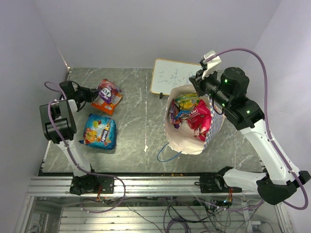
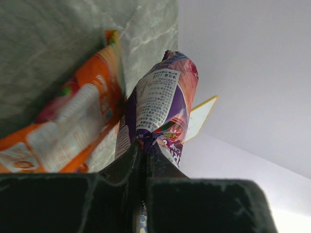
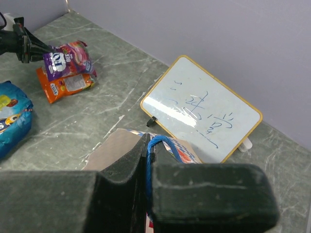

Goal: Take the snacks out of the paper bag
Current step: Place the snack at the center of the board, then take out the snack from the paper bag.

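Observation:
The paper bag point(image 1: 181, 140) stands open right of the table's middle, with several snacks inside: a pink-red packet point(image 1: 201, 121) and a yellow-green one point(image 1: 187, 102) show on top. My right gripper point(image 1: 195, 82) is at the bag's far rim, shut on its blue cord handle point(image 3: 164, 143). A blue packet point(image 1: 99, 131) lies on the table at the left. My left gripper point(image 1: 95, 94) is shut on the edge of a purple packet point(image 2: 163, 97), which it holds just over an orange packet point(image 2: 73, 121) at the far left.
A white signboard point(image 1: 170, 76) stands behind the bag, close to my right gripper. The bag's other blue handle point(image 1: 167, 154) lies loose on the table in front of it. Walls close in the table on the left, back and right.

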Robot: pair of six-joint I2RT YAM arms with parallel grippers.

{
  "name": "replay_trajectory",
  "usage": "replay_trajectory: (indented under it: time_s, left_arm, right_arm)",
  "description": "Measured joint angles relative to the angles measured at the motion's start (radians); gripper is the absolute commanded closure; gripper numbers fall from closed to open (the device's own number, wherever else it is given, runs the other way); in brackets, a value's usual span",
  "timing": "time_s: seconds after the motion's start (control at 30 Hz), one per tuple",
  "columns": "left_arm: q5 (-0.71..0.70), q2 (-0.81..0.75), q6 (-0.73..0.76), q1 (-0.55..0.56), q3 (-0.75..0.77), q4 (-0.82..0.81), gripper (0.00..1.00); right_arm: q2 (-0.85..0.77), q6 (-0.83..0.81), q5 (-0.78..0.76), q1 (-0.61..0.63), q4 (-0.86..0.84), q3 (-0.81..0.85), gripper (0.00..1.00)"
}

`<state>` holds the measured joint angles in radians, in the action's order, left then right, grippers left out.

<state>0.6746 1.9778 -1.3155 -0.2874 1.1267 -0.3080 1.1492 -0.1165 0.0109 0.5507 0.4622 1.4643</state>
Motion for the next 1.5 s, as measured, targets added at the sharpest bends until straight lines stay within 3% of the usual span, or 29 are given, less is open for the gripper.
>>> replay_trajectory:
  time_s: [0.57,0.67,0.83,0.97,1.13,1.23,1.5]
  left_arm:
    - [-0.027,0.035,0.147,-0.009,-0.001,0.159,0.90]
    - [-0.035,0.036,0.207,-0.011,0.008,0.215,0.82]
    - [-0.064,0.051,0.315,-0.014,0.084,0.343,0.54]
    - [-0.110,0.051,0.383,-0.026,0.120,0.434,0.42]
    - [-0.184,0.038,0.469,-0.036,0.155,0.551,0.16]
    - [-0.243,0.002,0.519,-0.036,0.177,0.627,0.09]
    - [-0.325,-0.155,0.586,0.031,0.232,0.694,0.11]
  right_arm:
    - [0.012,-0.001,0.002,0.000,-0.001,0.000,1.00]
    - [0.012,-0.001,0.004,0.000,-0.001,0.000,1.00]
    - [0.012,-0.001,0.006,0.000,-0.001,0.002,1.00]
    - [0.012,0.000,0.009,0.000,-0.001,0.003,1.00]
    - [0.012,0.004,0.013,0.000,-0.001,0.003,1.00]
    - [0.012,0.004,0.016,0.000,-0.001,0.003,1.00]
    - [0.012,0.006,0.024,0.000,-0.001,0.003,1.00]
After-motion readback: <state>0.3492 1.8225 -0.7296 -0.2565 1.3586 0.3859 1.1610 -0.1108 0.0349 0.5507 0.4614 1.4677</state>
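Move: The left hand still grips the purple snack by its edge. The orange snack it is being laid on is centred about 3 cm back, 2 cm to the right and 8 cm below that hand. The blue snack lies some 20 cm back, directly in line with it, and the whiteboard stands roughly 44 cm to its right and 4 cm farther out. From the right hand, the orange snack is about 16 cm ahead, 40 cm left and far below. Down and slightly back, the left hand lowers the purple snack some 6 cm onto the orange one, fingertips tipping down. Near the bottom its fingers open wide and let go, and the hand backs off to the left, then rises about 8 cm clear, rolling its left side up about 30 degrees. The right hand stays shut at the paper bag's rim. ##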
